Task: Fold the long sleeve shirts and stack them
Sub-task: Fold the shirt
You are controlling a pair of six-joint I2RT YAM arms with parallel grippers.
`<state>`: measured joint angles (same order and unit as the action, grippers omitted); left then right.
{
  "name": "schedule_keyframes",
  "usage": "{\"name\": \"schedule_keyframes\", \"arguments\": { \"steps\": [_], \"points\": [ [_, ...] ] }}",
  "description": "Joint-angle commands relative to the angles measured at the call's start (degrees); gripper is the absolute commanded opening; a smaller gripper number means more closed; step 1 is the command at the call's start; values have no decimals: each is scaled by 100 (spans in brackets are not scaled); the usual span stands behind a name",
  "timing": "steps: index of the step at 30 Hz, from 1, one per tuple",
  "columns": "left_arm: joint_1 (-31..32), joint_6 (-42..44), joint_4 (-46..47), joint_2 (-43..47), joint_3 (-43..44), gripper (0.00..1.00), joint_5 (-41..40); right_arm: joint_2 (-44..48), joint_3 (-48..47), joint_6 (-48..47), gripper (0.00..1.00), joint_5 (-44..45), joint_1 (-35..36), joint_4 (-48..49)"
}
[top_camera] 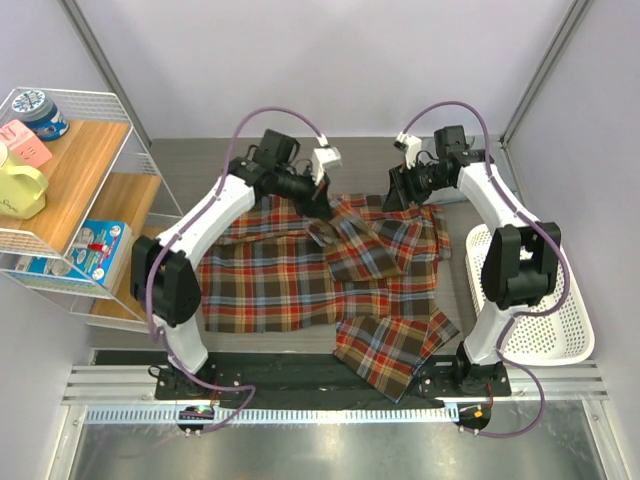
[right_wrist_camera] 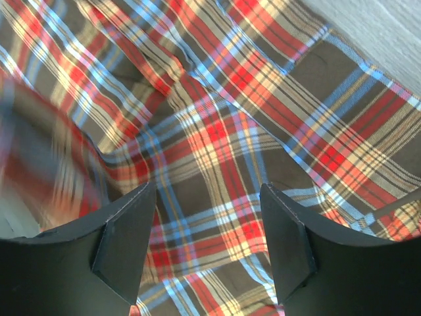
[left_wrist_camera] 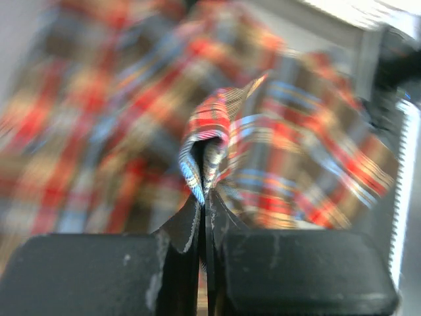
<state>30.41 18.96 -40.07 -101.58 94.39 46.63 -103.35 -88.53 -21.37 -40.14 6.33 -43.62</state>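
A red, brown, blue and yellow plaid long sleeve shirt [top_camera: 270, 275] lies spread over the table between my arms, one part hanging over the near edge. My left gripper [top_camera: 318, 207] is above the shirt's far middle. In the left wrist view it [left_wrist_camera: 205, 194] is shut on a raised fold of the plaid cloth [left_wrist_camera: 210, 141]. My right gripper [top_camera: 397, 195] hovers over the shirt's far right corner. Seen from the right wrist, it [right_wrist_camera: 207, 189] is open, with flat plaid cloth [right_wrist_camera: 217, 131] below and nothing between the fingers.
A white mesh basket [top_camera: 570, 320] stands at the right, beside the right arm. A wire and wood shelf [top_camera: 95, 190] with cups and boxes stands at the left. The metal frame rail [top_camera: 320, 380] runs along the near edge.
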Motion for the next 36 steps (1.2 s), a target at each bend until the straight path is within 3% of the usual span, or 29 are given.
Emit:
{"name": "schedule_keyframes", "arguments": {
  "steps": [1, 9, 16, 23, 24, 25, 28, 32, 36],
  "points": [
    [-773, -762, 343, -388, 343, 0, -854, -299, -506, -465, 72, 129, -26, -613],
    [-1634, -1087, 316, -714, -261, 3, -1718, -625, -613, -729, 73, 384, -35, -841],
    [-2021, -1852, 597, -636, -973, 7, -2149, -836, -630, -860, 72, 691, -35, -912],
    [-2154, -1782, 878, -371, -1309, 8, -2552, -906, -683, -878, 71, 789, -44, -1008],
    [-2154, -1721, 879, -354, -1318, 10, -2710, -932, -718, -869, 71, 806, -35, -1035],
    [-2154, -1677, 870, -336, -1327, 21, -3086, -933, -762, -878, 70, 823, -44, -1078],
    [-2154, -1405, 878, -179, -1353, 37, -3658, -924, -832, -887, 70, 876, -44, -1166],
    [-2154, -895, 1107, 339, -1607, 45, -4109, -889, -955, -887, 69, 1069, -35, -1307],
    [-1952, -351, 722, 543, -1670, 48, -3547, -897, -964, -896, 66, 1298, 44, -1360]
  ]
}}
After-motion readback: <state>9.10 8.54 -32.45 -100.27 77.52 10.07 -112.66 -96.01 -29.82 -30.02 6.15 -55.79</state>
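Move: Held shut in the left fingers is the sleeve's cuff; its laying spot, on the shirt's left part, is about 9 cm ahead, 18 cm left and 16 cm below. The shirt's far left corner lies some 9 cm farther out and 10 cm left of that spot; the hanging sleeve's middle is about 5 cm ahead and 10 cm right of the left hand. The empty right hand has the sleeve's shoulder fold about 9 cm below and 3 cm right, with the folded grey shirt 12 cm ahead, 15 cm right. Swinging the held cuff left about 23 cm, the left hand first also reaches some 10 cm forward, sinks 15 cm to the shirt and turns about 50 degrees counter-clockwise. Low over its left part it opens about halfway, lets go of the cuff and rises 4 cm. The open right hand sinks some 6 cm over the shoulder fold and edges 3 cm right. ##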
